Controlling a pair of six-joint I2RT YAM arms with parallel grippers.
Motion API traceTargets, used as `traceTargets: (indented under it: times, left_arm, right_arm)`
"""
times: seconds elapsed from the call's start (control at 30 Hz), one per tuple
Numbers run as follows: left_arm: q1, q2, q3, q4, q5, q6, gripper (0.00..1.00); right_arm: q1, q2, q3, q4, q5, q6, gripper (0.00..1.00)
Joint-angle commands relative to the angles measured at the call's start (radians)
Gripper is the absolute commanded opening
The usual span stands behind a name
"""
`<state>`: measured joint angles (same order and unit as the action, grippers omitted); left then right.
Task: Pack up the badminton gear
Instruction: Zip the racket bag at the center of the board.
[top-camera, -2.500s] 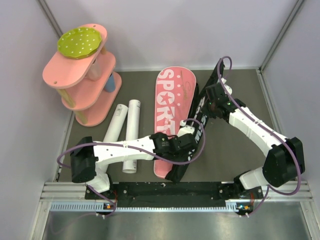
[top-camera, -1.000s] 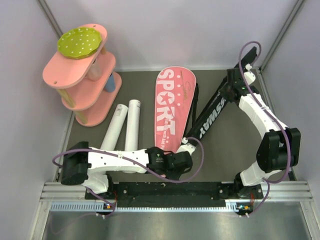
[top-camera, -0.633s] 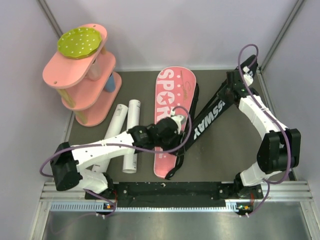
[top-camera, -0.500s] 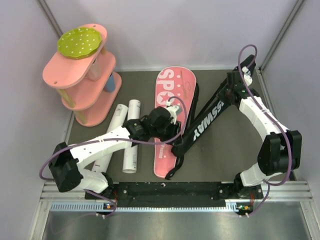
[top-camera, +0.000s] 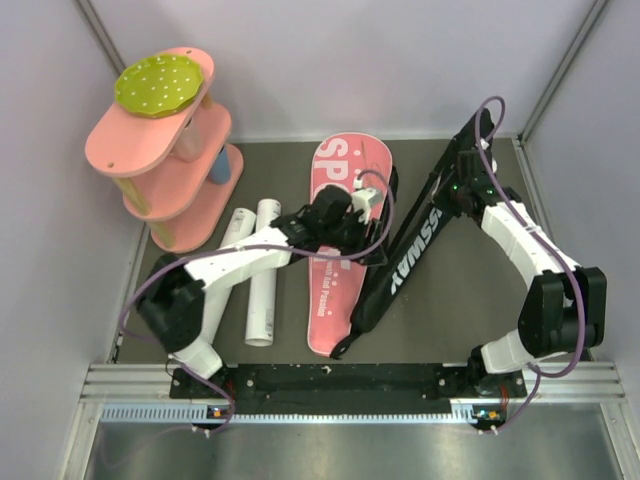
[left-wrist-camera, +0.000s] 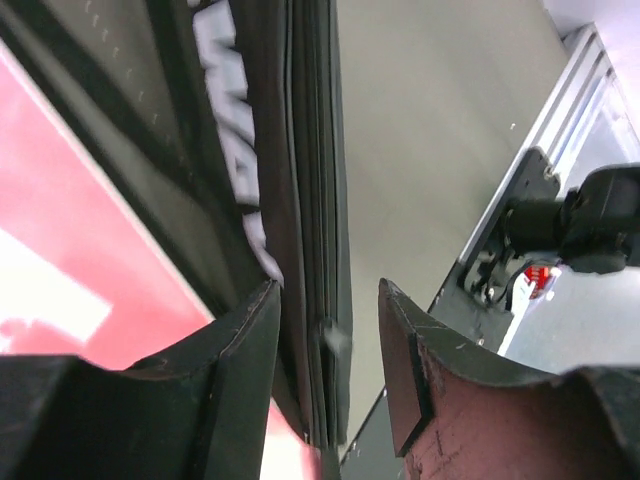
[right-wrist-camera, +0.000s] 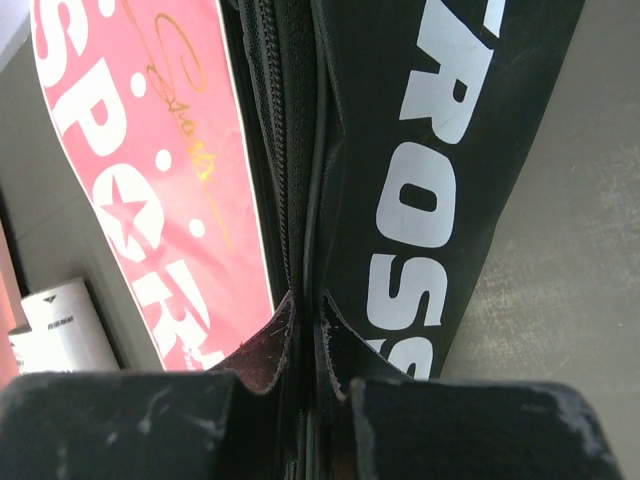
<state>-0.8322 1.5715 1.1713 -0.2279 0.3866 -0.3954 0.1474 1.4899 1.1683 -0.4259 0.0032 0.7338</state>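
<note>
The racket-shaped bag lies pink "SPORT" side (top-camera: 322, 300) up on the table. A separate black lettered bag (top-camera: 410, 250) is lifted on edge by my right gripper (top-camera: 455, 185), which is shut on that bag's zipper edge (right-wrist-camera: 300, 150). In the right wrist view the right gripper (right-wrist-camera: 307, 305) pinches that edge between pink bag (right-wrist-camera: 150, 150) and black lettered side. My left gripper (top-camera: 368, 200) is over the pink bag's upper middle, open. The black bag's edge (left-wrist-camera: 310, 200) runs between the left gripper's (left-wrist-camera: 328, 300) fingers, not pinched. Two white tubes (top-camera: 262, 280) lie left of the bags.
A pink tiered shelf (top-camera: 165, 150) with a green dotted disc (top-camera: 158, 85) stands at the back left. Grey walls close in the table on three sides. The metal rail (top-camera: 340, 380) with the arm bases runs along the near edge.
My left gripper has opened and moved from the pink bag's near end up to its upper middle. The right gripper has swung the black bag more upright.
</note>
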Motion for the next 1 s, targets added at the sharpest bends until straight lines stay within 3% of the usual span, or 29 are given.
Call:
traceTargets:
  times: [0.0, 0.13, 0.4, 0.53, 0.57, 0.6, 0.63, 0.67, 0.7, 0.8, 0.97]
  left_arm:
    - [0.001, 0.168, 0.214, 0.076, 0.101, -0.025, 0.49]
    - [-0.008, 0.300, 0.304, 0.071, 0.140, -0.029, 0.51]
    - [-0.016, 0.393, 0.404, 0.067, 0.158, -0.046, 0.49]
    - [-0.012, 0.444, 0.471, 0.021, 0.141, -0.046, 0.27]
    - [-0.010, 0.447, 0.484, 0.018, 0.132, -0.043, 0.09]
    - [-0.011, 0.449, 0.487, 0.009, 0.120, -0.046, 0.01]
    - [-0.008, 0.449, 0.493, 0.007, 0.091, -0.051, 0.00]
    - [-0.002, 0.446, 0.493, -0.001, 0.072, -0.068, 0.00]
    - [-0.001, 0.440, 0.495, -0.007, 0.042, -0.080, 0.00]
    - [0.002, 0.430, 0.507, -0.045, -0.077, -0.132, 0.00]
    - [0.001, 0.436, 0.554, -0.113, -0.120, -0.151, 0.00]
  right_arm:
    - [-0.003, -0.080, -0.016, 0.102, -0.068, -0.011, 0.00]
    - [-0.006, -0.083, -0.021, 0.107, -0.078, -0.004, 0.00]
    - [-0.006, -0.085, -0.012, 0.110, -0.115, -0.014, 0.00]
    - [-0.006, -0.095, -0.012, 0.108, -0.157, -0.039, 0.00]
    - [-0.006, -0.102, -0.015, 0.105, -0.163, -0.053, 0.05]
    - [-0.005, -0.118, -0.018, 0.092, -0.169, -0.083, 0.13]
    - [-0.005, -0.129, -0.021, 0.078, -0.173, -0.103, 0.22]
    - [-0.006, -0.138, -0.028, 0.061, -0.180, -0.126, 0.42]
    - [-0.005, -0.143, -0.030, 0.003, -0.192, -0.166, 0.49]
    - [0.001, -0.169, -0.047, -0.106, -0.192, -0.244, 0.59]
    - [0.092, -0.448, -0.154, -0.189, -0.149, -0.332, 0.69]
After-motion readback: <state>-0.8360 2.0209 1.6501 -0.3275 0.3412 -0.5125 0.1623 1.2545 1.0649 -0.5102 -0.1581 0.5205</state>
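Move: The left hand, open and empty, goes for the racket bag's zippered edge, which lies about 5 cm ahead of it, 9 cm to its right and 3 cm lower. The pink bag lies flat, its middle about 4 cm ahead, 5 cm to the left and 13 cm down; the nearer tube is some 28 cm left and 3 cm back. The right hand already pinches the zippered edge farther out; the left hand's spot is about 9 cm back and 9 cm left of the right hand, 2 cm lower. The left hand reaches rightward and forward, sinking about 3 cm, and shuts its half-open fingers on the racket bag's zippered edge, then keeps that pinch while easing some 2 cm farther forward and slightly left with a turn of about 10 degrees counter-clockwise. The right hand keeps its own pinch almost in place, edging a little left, until the left fingers have shut; then it opens, lets go of the edge and draws back about 5 cm, rising slightly, turning counter-clockwise as it leaves. ##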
